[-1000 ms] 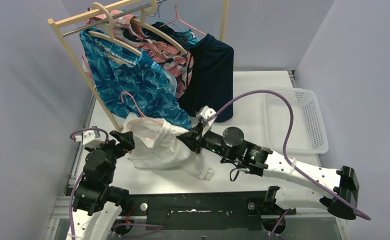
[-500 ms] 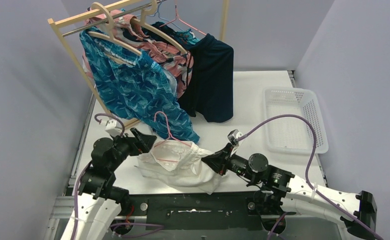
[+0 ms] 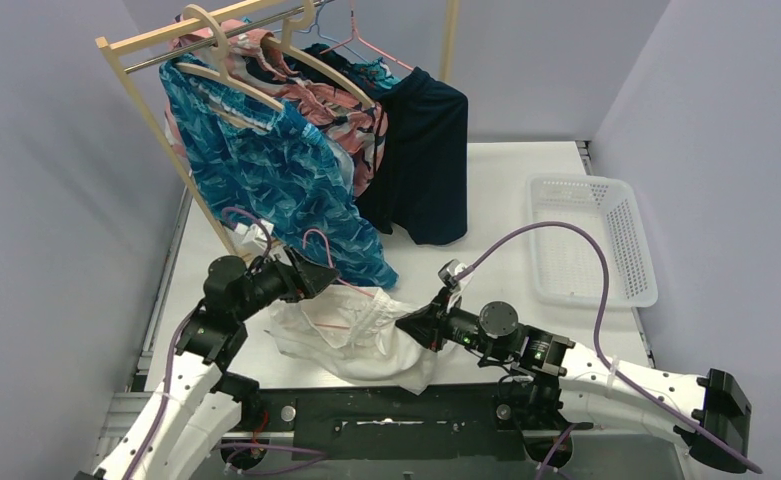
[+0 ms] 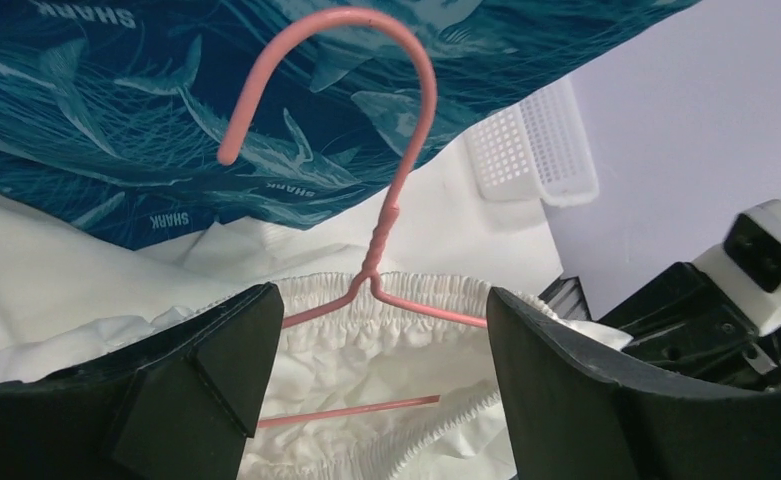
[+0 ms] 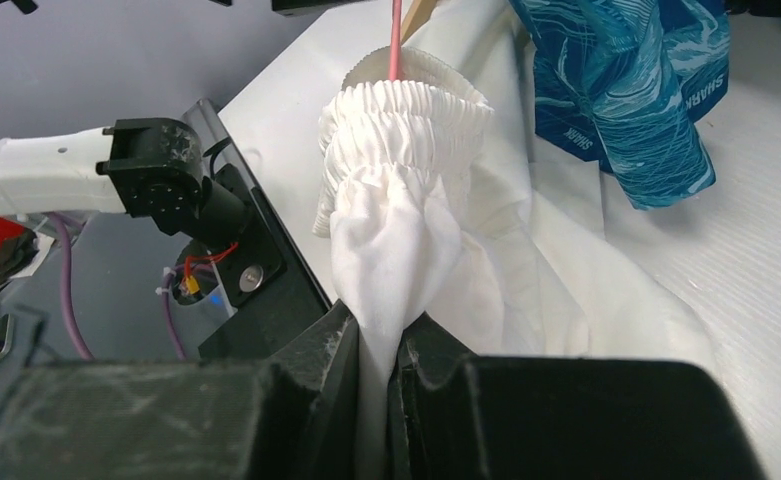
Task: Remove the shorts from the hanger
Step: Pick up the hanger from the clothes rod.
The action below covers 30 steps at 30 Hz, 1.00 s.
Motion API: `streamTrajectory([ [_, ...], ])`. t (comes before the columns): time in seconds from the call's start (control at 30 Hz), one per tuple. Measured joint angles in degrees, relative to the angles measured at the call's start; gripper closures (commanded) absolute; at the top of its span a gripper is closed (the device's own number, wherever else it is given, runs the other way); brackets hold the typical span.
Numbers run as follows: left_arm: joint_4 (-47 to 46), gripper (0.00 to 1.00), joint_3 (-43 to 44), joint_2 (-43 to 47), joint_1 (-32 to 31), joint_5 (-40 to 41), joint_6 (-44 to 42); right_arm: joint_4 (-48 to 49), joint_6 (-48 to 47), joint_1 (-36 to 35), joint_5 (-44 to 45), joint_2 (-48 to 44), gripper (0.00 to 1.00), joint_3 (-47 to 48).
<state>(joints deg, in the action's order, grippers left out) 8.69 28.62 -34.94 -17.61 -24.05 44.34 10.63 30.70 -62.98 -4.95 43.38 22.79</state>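
The white shorts [image 3: 361,330] hang bunched above the table near the front edge, still threaded on a pink wire hanger [image 3: 318,250]. My right gripper [image 3: 411,325] is shut on a pinch of the white shorts [image 5: 396,250]. My left gripper [image 3: 316,275] is open at the hanger's end of the shorts; in the left wrist view the hanger [image 4: 386,230] and the elastic waistband [image 4: 396,310] sit between its spread fingers [image 4: 216,370], not touching. The teal shark-print shorts [image 4: 166,110] hang just behind.
A wooden clothes rack [image 3: 156,110] at the back left holds blue wave-patterned shorts [image 3: 266,170], pink floral shorts [image 3: 351,115] and dark navy shorts [image 3: 426,160] on hangers. A white mesh basket [image 3: 591,240] stands on the right of the table.
The right arm has lowered the white shorts and hanger toward the front edge. The left gripper has come up to the hanger's hook; the right arm has shifted slightly right.
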Motion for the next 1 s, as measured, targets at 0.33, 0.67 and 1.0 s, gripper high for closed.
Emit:
streamTrajectory([
  [0.33,0.28,0.49,0.66,-8.68,-5.2,6.71,-5.22,-1.81,0.09,0.66,-3.76,3.04,1.0,2.73],
  [0.67,-0.87,1.0,-0.2,-3.76,-5.6,10.23,-6.14,-2.25,0.11,0.83,-5.68,5.11,0.92,4.44],
  [1.0,9.42,1.0,2.43,2.47,-5.53,16.85,-12.11,-17.81,1.57,1.53,1.29,10.36,0.24,18.73],
])
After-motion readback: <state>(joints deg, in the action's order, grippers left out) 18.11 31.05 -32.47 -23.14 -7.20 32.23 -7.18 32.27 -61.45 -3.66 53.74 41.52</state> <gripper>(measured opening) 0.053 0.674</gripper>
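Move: The hanger's pink neck, just below its hook, stands between the left hand's open fingers, about 2 cm ahead, 1 cm right and 3 cm lower. The white shorts on the hanger lie some 12 cm back, 7 cm right and 10 cm below that hand; the blue shorts hang roughly 18 cm ahead and 8 cm left, slightly higher. For the right hand, still gripping cloth beside the white waistband, the neck is about 12 cm ahead, 14 cm left and 1 cm lower. Down by about 4 cm and slightly forward, the left hand brings its fingers around the hanger's neck, eases up 2 cm and closes to pinch it below the hook, then carries it roughly 3 cm left while rolling its left side up. The right hand keeps hold, easing a little left, until that pinch is made; then it opens and moves forward and up about 3 cm. ##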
